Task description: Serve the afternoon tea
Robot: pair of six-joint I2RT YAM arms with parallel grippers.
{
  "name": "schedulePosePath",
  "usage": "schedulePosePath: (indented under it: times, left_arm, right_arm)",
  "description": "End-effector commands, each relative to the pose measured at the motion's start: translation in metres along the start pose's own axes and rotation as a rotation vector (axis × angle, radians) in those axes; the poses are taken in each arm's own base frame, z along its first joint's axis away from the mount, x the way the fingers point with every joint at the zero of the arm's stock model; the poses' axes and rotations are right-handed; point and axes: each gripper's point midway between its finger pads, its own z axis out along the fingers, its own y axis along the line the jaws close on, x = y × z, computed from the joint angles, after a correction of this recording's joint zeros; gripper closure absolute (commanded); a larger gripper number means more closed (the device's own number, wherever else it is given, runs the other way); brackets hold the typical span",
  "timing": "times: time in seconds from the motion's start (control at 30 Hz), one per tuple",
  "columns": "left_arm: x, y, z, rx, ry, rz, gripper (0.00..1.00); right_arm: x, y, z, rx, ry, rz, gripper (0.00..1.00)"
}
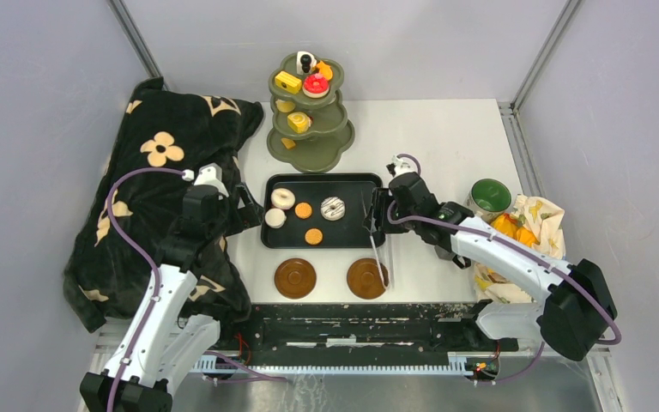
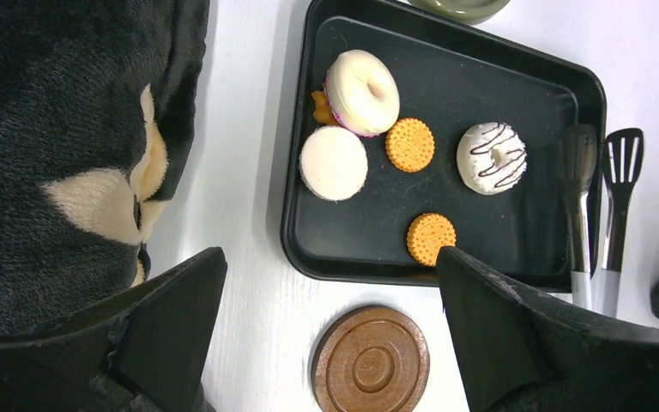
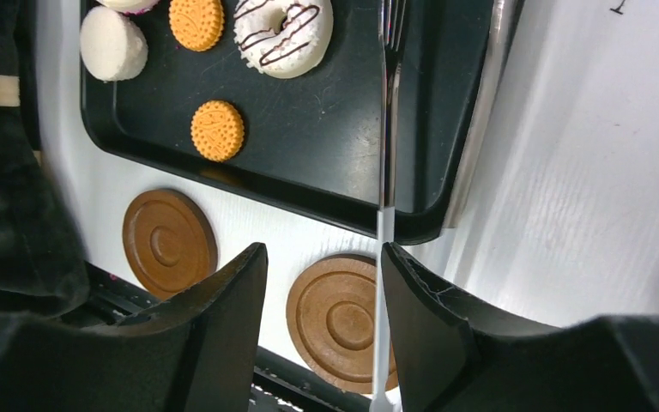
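The black tray (image 1: 356, 236) holds two donuts (image 1: 282, 198) (image 1: 333, 209), a white cake (image 1: 275, 218) and two cookies (image 1: 304, 210) (image 1: 313, 236). Behind it stands the olive three-tier stand (image 1: 309, 153), with yellow, red and white cakes on its tiers. Two brown saucers (image 1: 295, 277) (image 1: 366, 277) lie in front of the tray. My left gripper (image 2: 328, 257) hangs wide open beside the tray's left edge. My right gripper (image 3: 324, 251) is part open above the tray's right end. One thin arm of the metal tongs (image 3: 385, 172) runs along its right finger's inner face.
A dark flowered blanket (image 1: 150, 206) covers the table's left side. A green mug (image 1: 489, 196) and a crumpled bag (image 1: 532, 223) with yellow items sit at the right. The tongs (image 2: 579, 215) rest across the tray's near right corner. Grey walls enclose the table.
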Motion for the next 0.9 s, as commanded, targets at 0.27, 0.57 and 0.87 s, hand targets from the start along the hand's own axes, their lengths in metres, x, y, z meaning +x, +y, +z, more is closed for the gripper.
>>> schedulePosePath:
  times: [0.27, 0.57, 0.87]
  left_arm:
    - [-0.01, -0.005, 0.001, 0.016, -0.043, -0.017, 0.01]
    - [-0.009, -0.006, 0.002, 0.021, -0.037, -0.019, 0.01]
    - [-0.008, -0.008, 0.003, 0.03, -0.027, -0.016, 0.01]
  right_arm:
    - [-0.023, -0.007, -0.005, -0.012, -0.072, 0.045, 0.42]
    - [-0.004, -0.077, 0.003, 0.231, -0.029, 0.062, 0.42]
    - [0.013, -0.113, -0.017, 0.414, 0.001, 0.068, 0.42]
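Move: My right hand holds the half-open tongs over the tray's right end. It goes for the bare table between tray and grey mug, about 8 cm to the right, 2 cm ahead and some 12 cm below. The mug is some 16 cm right and 3 cm ahead; the striped donut 12 cm ahead and 11 cm left; the right plate 4 cm back and 3 cm left. From my left hand that bare spot lies about 35 cm right, 2 cm ahead. I carry the empty tongs off the tray's right end towards the grey mug, my right hand going about 8 cm right and sinking some 4.5 cm; it swings a couple of centimetres forward on the way and comes back. The wrist turns about 10 degrees clockwise while its left side dips about as much. My fingers keep their half-open hold on the tongs. ##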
